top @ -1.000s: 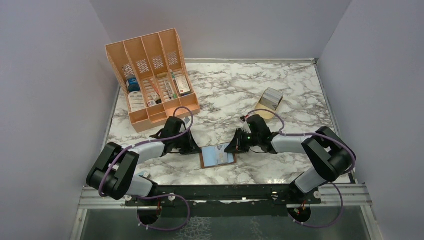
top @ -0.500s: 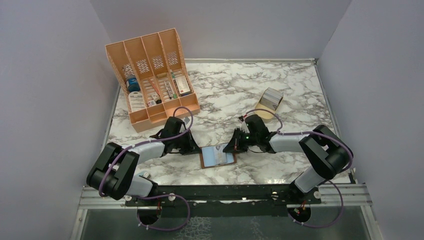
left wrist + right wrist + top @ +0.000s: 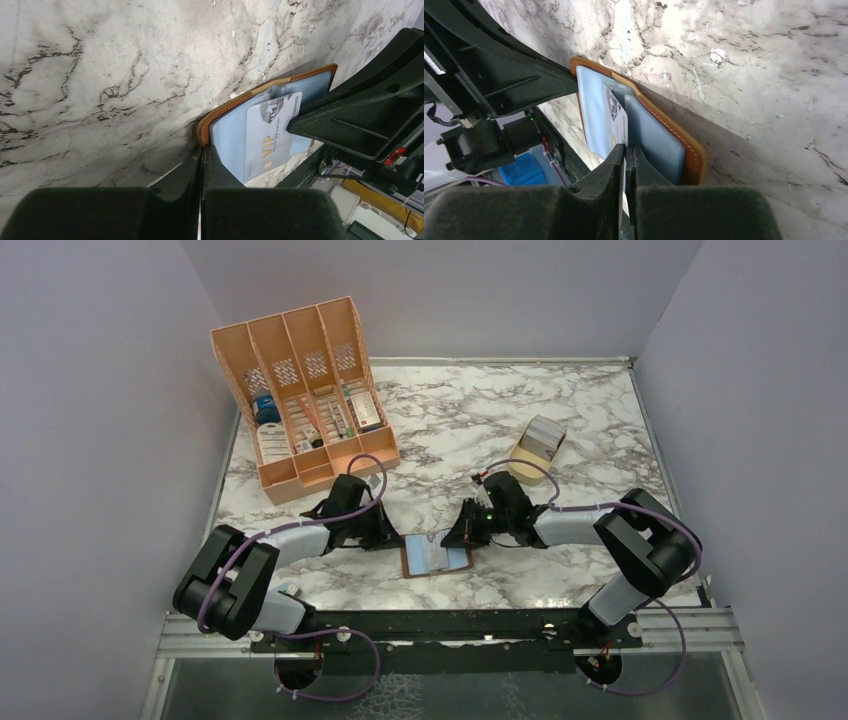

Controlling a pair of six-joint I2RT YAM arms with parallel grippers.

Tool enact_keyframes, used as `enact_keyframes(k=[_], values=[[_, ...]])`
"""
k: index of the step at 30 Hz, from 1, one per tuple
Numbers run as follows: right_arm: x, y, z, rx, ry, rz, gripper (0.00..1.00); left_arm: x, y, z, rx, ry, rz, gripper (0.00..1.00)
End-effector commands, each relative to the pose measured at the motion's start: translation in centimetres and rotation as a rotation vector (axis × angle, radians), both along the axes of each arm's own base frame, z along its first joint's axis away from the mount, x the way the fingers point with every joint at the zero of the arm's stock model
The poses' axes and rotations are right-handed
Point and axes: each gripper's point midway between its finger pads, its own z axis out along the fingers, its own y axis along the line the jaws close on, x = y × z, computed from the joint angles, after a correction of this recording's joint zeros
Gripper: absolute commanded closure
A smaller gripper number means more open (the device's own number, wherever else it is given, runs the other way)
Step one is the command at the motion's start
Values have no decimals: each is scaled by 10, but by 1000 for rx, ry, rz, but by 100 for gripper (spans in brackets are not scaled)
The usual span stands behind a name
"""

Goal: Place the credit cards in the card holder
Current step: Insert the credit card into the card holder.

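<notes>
The card holder [image 3: 428,562] lies open near the front edge, brown leather with bluish sleeves. My left gripper [image 3: 386,536] is shut on its left edge; in the left wrist view [image 3: 201,151] the leather rim [image 3: 220,112] sits at the fingertips. My right gripper [image 3: 463,534] is starting to open around a pale "VIP" credit card [image 3: 270,137], held partly inside a sleeve. In the right wrist view the card [image 3: 619,120] stands edge-on between the slightly open fingers [image 3: 626,149], over the holder [image 3: 659,137]. More cards [image 3: 543,432] stand stacked in a tan wooden stand.
The orange slotted organiser [image 3: 300,390] with small boxes and bottles stands at the back left. The tan wooden stand [image 3: 528,462] is at the right middle. Grey walls close in the marble table [image 3: 450,410] on three sides.
My right gripper has moved a little to the left with the card, sliding it further over the holder. The left arm has stayed still.
</notes>
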Motion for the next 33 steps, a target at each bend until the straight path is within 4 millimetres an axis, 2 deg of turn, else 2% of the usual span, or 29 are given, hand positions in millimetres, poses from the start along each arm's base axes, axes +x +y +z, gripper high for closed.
enact_keyframes(k=[1, 7, 11, 21, 33], values=[[5, 6, -2, -40, -27, -1, 90, -5, -5, 4, -34, 2, -19, 100], [13, -8, 10, -137, -88, -16, 74, -6, -5, 3, -32, 5, -19, 100], [8, -11, 15, -145, -93, -5, 57, -4, -5, 3, -31, 4, -17, 100], [-5, 4, 9, -130, -63, 42, 54, -2, -7, 6, -42, 0, -13, 100], [-8, 41, 12, -73, -79, 127, 55, -2, -9, 5, -55, 3, -11, 100]])
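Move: The credit card stands tilted at the left pocket of the open card holder, its right long edge pinched in the right fingertips; its middle lies some 2 cm left of that hand, 1 cm back and 1 cm below. The left pocket's middle is about 5 cm left and 2 cm back of it, the right page about 3 cm right and 3 cm back. From the left hand, still gripping the holder's left edge, the card is roughly 6 cm right and 2 cm back. The card is let go as the right fingers open about halfway; that hand hops up some 1.5 cm, draws back a little, then settles slightly and sweeps about 3 cm left with a small tilt and counter-clockwise turn, bringing one fingertip against the card's right long edge to push it deeper into the left pocket. The left hand keeps its pinch on the holder. ##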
